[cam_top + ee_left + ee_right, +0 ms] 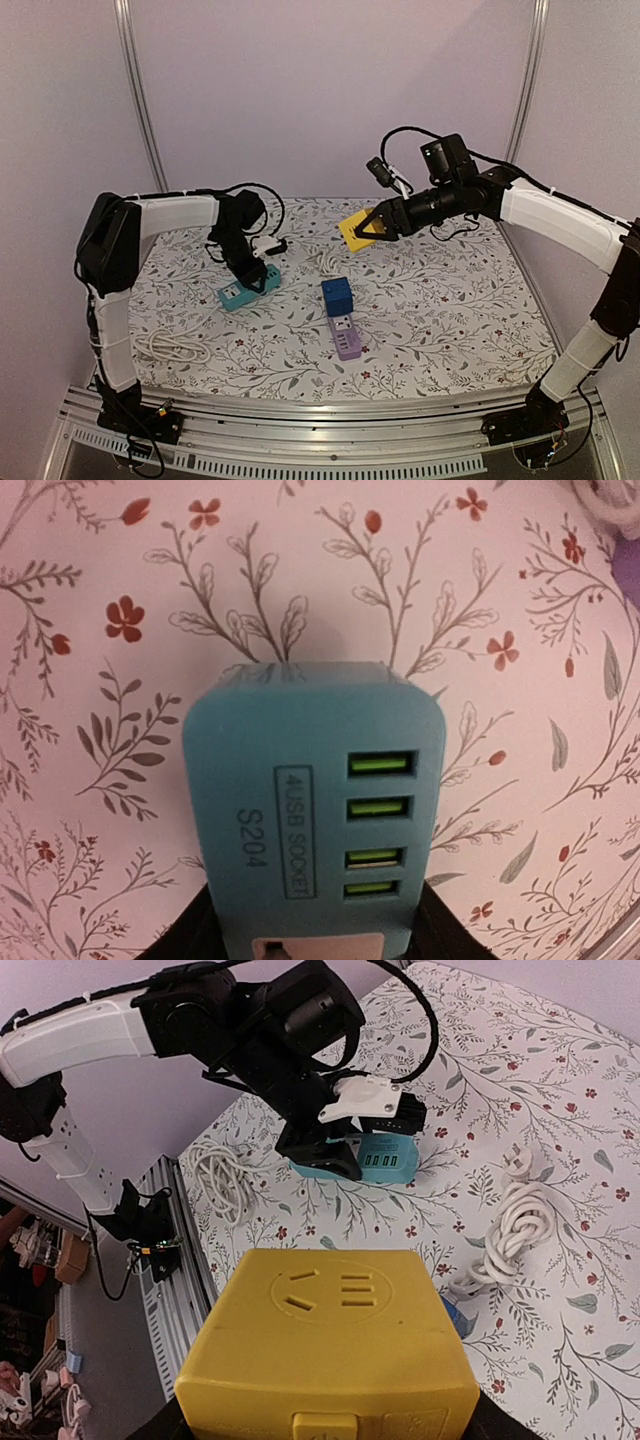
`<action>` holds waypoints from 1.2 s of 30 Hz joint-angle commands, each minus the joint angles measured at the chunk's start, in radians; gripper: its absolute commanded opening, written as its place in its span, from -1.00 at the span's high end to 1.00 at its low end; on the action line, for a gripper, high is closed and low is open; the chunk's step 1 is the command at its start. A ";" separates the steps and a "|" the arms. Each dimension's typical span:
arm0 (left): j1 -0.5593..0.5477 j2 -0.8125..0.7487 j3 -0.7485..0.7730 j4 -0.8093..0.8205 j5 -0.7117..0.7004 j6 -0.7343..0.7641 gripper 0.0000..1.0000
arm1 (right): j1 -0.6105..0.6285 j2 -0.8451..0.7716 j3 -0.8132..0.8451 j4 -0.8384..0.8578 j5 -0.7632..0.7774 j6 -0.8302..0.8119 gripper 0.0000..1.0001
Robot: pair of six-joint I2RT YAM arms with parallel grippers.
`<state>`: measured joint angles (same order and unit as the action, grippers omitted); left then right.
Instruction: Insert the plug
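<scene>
My left gripper [255, 282] is down at the table, shut on a teal four-port USB socket block [310, 780]; its black fingers [190, 932] press both of the block's sides. The right wrist view shows the same block [385, 1158] under that gripper. Above the table's back middle, my right gripper [372, 228] is shut on a yellow socket cube [325, 1340], slot face up. The plug [518, 1163] is white and lies flat on the cloth at the end of a bundled white cable [515, 1225], apart from both grippers.
A blue cube [337, 296] sits at the far end of a purple power strip [346, 340] mid-table. A second coil of white cable [175, 347] lies at the front left. The metal rail [300, 420] runs along the near edge.
</scene>
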<state>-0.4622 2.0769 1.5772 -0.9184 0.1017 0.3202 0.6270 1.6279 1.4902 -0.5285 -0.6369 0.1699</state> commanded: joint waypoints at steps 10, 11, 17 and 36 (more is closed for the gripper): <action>-0.221 -0.240 -0.195 -0.097 -0.013 0.478 0.27 | -0.008 -0.156 -0.099 -0.092 0.100 -0.159 1.00; -0.248 -0.249 -0.210 -0.098 -0.025 0.502 0.27 | -0.008 -0.162 -0.108 -0.094 0.100 -0.183 1.00; -0.408 -0.286 -0.289 -0.093 -0.089 0.594 0.28 | -0.009 -0.192 -0.141 -0.111 0.100 -0.203 1.00; -0.627 -0.203 -0.354 0.119 -0.208 0.661 -0.02 | -0.010 -0.278 -0.229 -0.117 0.107 -0.223 1.00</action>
<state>-1.0698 1.8725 1.2510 -0.8864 -0.0452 0.9401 0.6212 1.3857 1.2686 -0.6510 -0.5323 -0.0338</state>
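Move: The left hand holds the teal strip by its USB end; the bare spot it is taken to lies about 20 cm back and 10 cm to the right, some 3 cm lower. The purple strip is roughly 13 cm back and 21 cm right, the blue cube on its outer end 7 cm back and 20 cm right. From the right hand, which holds the yellow cube, the teal strip lies some 25 cm left, 6 cm ahead and 24 cm below. Keeping its grip on the teal strip, the left hand carries it back about 20 cm and right nearly 10 cm, to the near left side of the purple strip, first lifting some 3 cm, then sinking to slightly below its starting height while swinging the strip roughly 70 degrees clockwise, so the USB end comes round to point back and to the right. Meanwhile the right hand, still gripping the yellow cube in the air, eases about 5 cm back and as much to its right, dropping a little and tilting slightly. ##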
